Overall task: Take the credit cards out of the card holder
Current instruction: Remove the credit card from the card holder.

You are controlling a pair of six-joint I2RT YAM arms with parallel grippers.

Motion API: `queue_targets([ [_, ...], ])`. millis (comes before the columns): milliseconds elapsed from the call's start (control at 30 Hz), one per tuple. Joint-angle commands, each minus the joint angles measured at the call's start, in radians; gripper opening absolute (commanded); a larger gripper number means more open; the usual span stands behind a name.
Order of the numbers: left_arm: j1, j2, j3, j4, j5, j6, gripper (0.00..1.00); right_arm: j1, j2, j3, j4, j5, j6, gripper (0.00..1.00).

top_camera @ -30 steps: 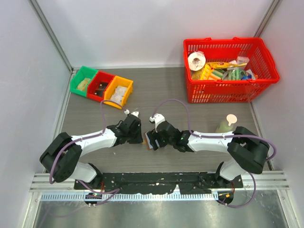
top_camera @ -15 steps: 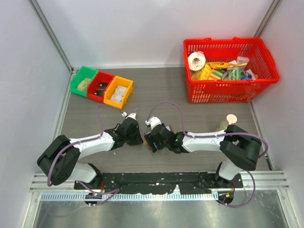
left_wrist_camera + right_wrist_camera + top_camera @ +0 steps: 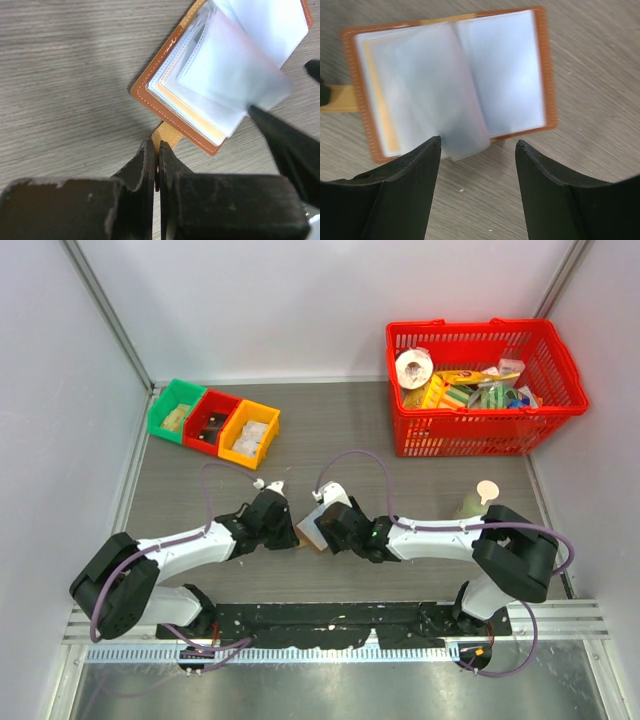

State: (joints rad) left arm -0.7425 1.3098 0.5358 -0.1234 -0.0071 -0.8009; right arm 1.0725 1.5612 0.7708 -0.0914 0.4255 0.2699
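The brown card holder (image 3: pixel 312 532) lies open on the table between my two grippers. My left gripper (image 3: pixel 156 147) is shut on its tan strap (image 3: pixel 167 135). Clear sleeves fan up from the spine (image 3: pixel 220 65), one page standing blurred (image 3: pixel 440 100). The credit cards show only as pale whitish-blue faces inside the sleeves (image 3: pixel 507 70). My right gripper (image 3: pixel 477 145) is open at the holder's near edge (image 3: pixel 520 134), the loose sleeve's corner just inside its left finger (image 3: pixel 415 170). In the top view my right gripper (image 3: pixel 327 528) faces my left gripper (image 3: pixel 296 534).
A red basket (image 3: pixel 470 445) full of groceries stands at the back right. Green, red and yellow bins (image 3: pixel 212 422) sit at the back left. A pale green object with a peach top (image 3: pixel 476 500) stands by my right arm. Walls close both sides.
My left gripper has closed on the strap and its arm shifted a little. My right jaws narrowed a little, and the holder's pale inside now shows from above.
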Motion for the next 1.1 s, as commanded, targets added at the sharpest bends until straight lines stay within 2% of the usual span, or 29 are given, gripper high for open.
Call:
queue_targets([
  [0,-0.003,-0.046,-0.010,-0.045,0.035,0.026,0.00,-0.038,-0.070,0.015,-0.042,0.111,0.000,0.65],
  [233,-0.003,-0.075,-0.028,-0.067,0.059,0.028,0.00,-0.155,-0.092,0.008,-0.039,0.033,0.025,0.64],
  [367,-0.003,-0.104,-0.036,-0.079,0.045,0.023,0.00,-0.166,-0.102,0.022,-0.048,-0.017,-0.012,0.64],
  [467,-0.004,-0.113,-0.039,-0.079,0.032,0.020,0.00,-0.152,-0.141,0.018,0.004,-0.146,-0.047,0.64],
  [600,-0.003,-0.112,-0.037,-0.076,0.027,0.017,0.00,-0.091,-0.165,0.025,0.051,-0.244,-0.097,0.67],
  [733,-0.004,-0.107,-0.039,-0.070,0.024,0.014,0.00,-0.026,-0.100,0.047,0.082,-0.249,-0.106,0.68],
  [1067,-0.004,-0.113,-0.042,-0.068,0.033,0.008,0.00,0.024,0.016,0.071,0.116,-0.257,-0.124,0.68],
])
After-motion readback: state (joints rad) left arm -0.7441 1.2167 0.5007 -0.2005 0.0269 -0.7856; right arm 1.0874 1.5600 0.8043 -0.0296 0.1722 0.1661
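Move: The sleeve lifted in the open card holder has its middle about 3 cm ahead and 3 cm left of the right hand, a centimetre or so below. The holder's tab side, with the sleeve stack, centres 2 cm ahead and 6 cm left; its brown tab is 2 cm back and 10 cm left. From the left gripper, already shut on that tab, the sleeve stack lies roughly 4 cm ahead and 4 cm right, about level. Sweep the half-open right gripper forward and right about 6 cm from the raised sleeve, across the holder's far half. Then swing it back and left some 11 cm, rising before sinking again, and turn about 25 degrees counter-clockwise to come over the sleeve stack beside the spine. Meanwhile keep the left gripper pinched on the tab and draw it back some 2 cm. ##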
